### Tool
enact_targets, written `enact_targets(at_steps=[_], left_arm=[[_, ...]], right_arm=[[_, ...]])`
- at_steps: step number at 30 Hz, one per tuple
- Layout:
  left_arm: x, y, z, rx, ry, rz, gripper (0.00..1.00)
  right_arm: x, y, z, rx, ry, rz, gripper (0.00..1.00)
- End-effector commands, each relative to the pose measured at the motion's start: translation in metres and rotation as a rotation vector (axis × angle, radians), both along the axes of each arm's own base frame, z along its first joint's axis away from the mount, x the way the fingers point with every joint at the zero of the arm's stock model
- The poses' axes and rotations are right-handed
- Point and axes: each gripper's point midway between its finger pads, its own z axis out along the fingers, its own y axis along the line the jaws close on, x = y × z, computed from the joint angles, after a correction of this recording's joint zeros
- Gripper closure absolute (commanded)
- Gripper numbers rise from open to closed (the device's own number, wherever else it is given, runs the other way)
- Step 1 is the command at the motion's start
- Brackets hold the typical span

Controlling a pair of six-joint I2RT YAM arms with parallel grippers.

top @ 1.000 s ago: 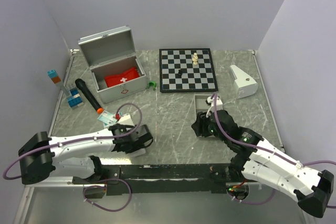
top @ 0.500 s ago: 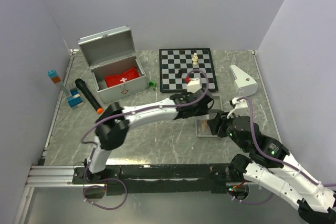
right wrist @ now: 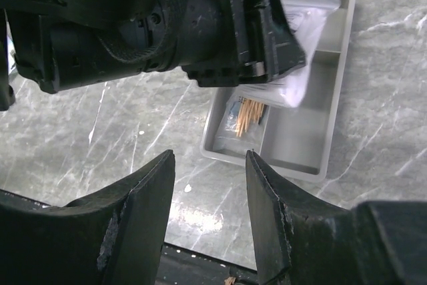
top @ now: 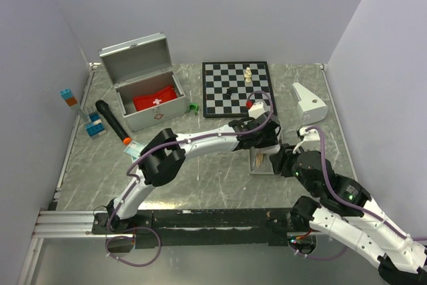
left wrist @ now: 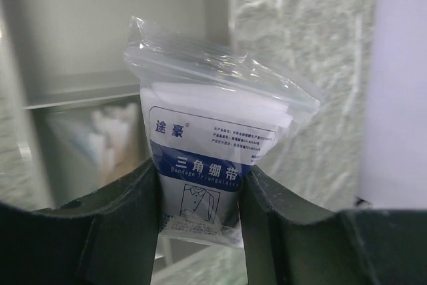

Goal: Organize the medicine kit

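Observation:
The medicine kit (top: pixel 143 91), a silver case with its lid up, stands at the back left with the red white-cross pouch (top: pixel 157 101) inside. My left gripper (top: pixel 265 143) reaches across to the right, over the shallow grey tray (top: pixel 253 169). It is shut on a clear bag holding a white and blue bandage packet (left wrist: pixel 213 145), gripped by its lower end between the fingers (left wrist: pixel 127 225). From the right wrist the same packet (right wrist: pixel 297 78) hangs above the tray (right wrist: pixel 320 165). My right gripper (right wrist: pixel 210 158) is open and empty, at the right side of the tray.
A bag of wooden sticks (right wrist: pixel 248 113) lies in the tray. A chessboard (top: pixel 238 89) with a few pieces is behind it, a white wedge-shaped object (top: pixel 309 103) to the right. A black marker (top: pixel 111 119), blue blocks (top: pixel 95 127) and a small packet (top: pixel 133 147) lie at the left.
The left arm swung from the near left across the table to the tray, now carrying the bandage packet. The right gripper rose a little and shifted to the right side of the tray.

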Motion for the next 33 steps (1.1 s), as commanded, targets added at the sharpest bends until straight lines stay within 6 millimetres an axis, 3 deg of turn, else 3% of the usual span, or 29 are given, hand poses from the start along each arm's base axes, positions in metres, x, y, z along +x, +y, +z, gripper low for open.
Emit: enact_targets(at_steps=[1,8,13,17,23,33], left_arm=[[-0.006,-0.032,0.019,-0.134,0.033,0.003,0.50],[-0.016,-0.038,-0.007,-0.124,0.111,0.002,0.42],[-0.025,-0.039,-0.010,-0.117,0.129,-0.024,0.33],[-0.028,-0.039,0.005,-0.132,0.103,-0.043,0.21],[-0.028,-0.029,0.040,-0.175,0.047,-0.040,0.18],[-0.026,0.026,0.074,-0.161,-0.040,0.023,0.17]], right_arm=[[0.003,-0.003,0.014,0.021,-0.024,-0.029,0.46],[0.002,-0.005,0.015,0.021,-0.023,-0.035,0.46],[0.002,-0.005,0.015,0.028,-0.029,-0.033,0.46],[0.003,-0.004,0.015,0.023,-0.025,-0.037,0.46],[0.004,-0.004,0.019,0.030,-0.027,-0.044,0.46],[0.013,-0.023,0.007,-0.009,-0.002,-0.204,0.46]])
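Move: The left hand holds the bagged triangular bandage over the grey tray; the tray's near right compartment lies about 3 cm back, 1 cm to its right and 7 cm below. The bag of swabs sits some 4 cm back and 5 cm to its left, and the tray's large far compartment about 5 cm ahead, 2 cm left. From the right hand, the near right compartment is roughly 8 cm ahead, neither left nor right, some 17 cm lower. The left hand lets go of the bandage bag, its fingers spreading from half to wide open, as it carries the bag right, down and back, about 3 cm to the right and 3 cm down, into the near right part of the tray. With the fingers open it then lifts off about 5 cm, swinging back to the left and drifting a little farther back. ##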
